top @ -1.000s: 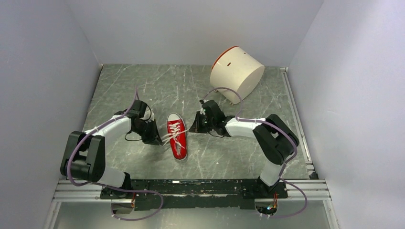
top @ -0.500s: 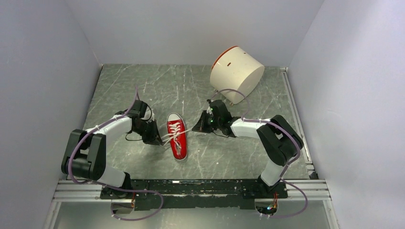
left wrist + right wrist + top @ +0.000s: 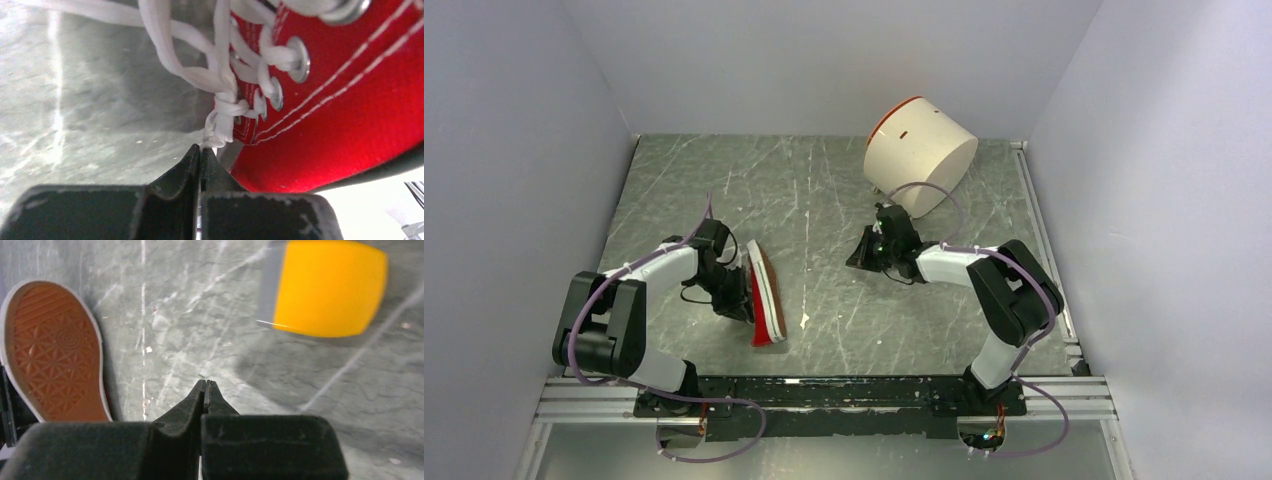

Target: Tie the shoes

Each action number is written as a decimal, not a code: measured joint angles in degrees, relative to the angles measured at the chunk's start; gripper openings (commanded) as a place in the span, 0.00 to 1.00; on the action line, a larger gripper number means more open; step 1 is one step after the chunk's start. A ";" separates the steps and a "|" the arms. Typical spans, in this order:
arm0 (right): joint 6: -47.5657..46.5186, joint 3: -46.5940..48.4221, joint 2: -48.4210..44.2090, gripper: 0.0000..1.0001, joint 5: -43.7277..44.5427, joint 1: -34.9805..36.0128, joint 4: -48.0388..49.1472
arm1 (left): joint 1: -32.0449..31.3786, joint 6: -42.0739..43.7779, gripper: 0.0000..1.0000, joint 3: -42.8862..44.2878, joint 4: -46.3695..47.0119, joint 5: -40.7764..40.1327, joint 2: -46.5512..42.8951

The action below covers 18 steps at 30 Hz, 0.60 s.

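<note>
The shoe, a small red sneaker (image 3: 764, 297), lies tipped on its side with its white-edged sole turned to the right. My left gripper (image 3: 740, 298) is pressed against its laced side. Up close, my left gripper (image 3: 200, 148) is shut on a white lace (image 3: 220, 117) that runs from the fingertips up to the eyelets of the red canvas (image 3: 350, 115). My right gripper (image 3: 862, 258) hangs apart, to the right of the shoe. My right gripper (image 3: 205, 384) is shut with nothing between its fingers, and the brown patterned sole (image 3: 55, 355) shows at far left.
A white cylinder with an orange rim (image 3: 919, 152) lies on its side at the back right of the marble table (image 3: 724, 180). A blurred orange-yellow shape (image 3: 325, 287) fills the upper right of the right wrist view. Walls close in on three sides.
The shoe has rolled from upright onto its side and slid left against my left gripper. My right gripper has drawn back to the right, and no lace stretches to it any longer.
</note>
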 measured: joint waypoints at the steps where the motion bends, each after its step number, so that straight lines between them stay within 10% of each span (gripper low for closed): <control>1: -1.01 0.48 0.00 0.09 -0.55 0.28 -0.42 | 0.04 0.28 0.05 -0.13 0.37 1.49 0.00; 9: -6.29 1.60 -4.09 0.42 -5.14 1.20 -2.86 | -1.36 1.07 0.05 1.84 4.37 11.23 -0.02; 14: -7.69 1.55 -5.81 0.99 -6.10 1.20 -3.10 | -3.08 1.03 0.05 3.93 6.51 14.49 -1.20; 18: -9.11 1.55 -7.32 1.00 -5.16 1.31 -4.15 | -3.10 1.70 0.05 3.91 5.99 14.47 -2.03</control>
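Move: The left fingers already pinch the laces close to their knot, which sits barely 2 cm to their right; the shoe, tipped on its side with its sole facing right, has its middle about 7 cm ahead and 4 cm right, roughly 1 cm above. From the empty, shut right hand the shoe lies some 21 cm left and 7 cm back, at about the same height, and the yellow block about 6 cm ahead, 6 cm right and 3 cm below. Keeping its pinch on the laces, the left hand swings to its right and up, some 5 cm each, with a smaller shift forward, while its fingers tilt nearly 20 degrees further out to the right, so the tipped shoe can come back over towards the right. The right hand, touching nothing, lifts about 5 cm with a slight drift left and back, turns some 10 degrees counter-clockwise and spreads its fingers from shut to fully open. ##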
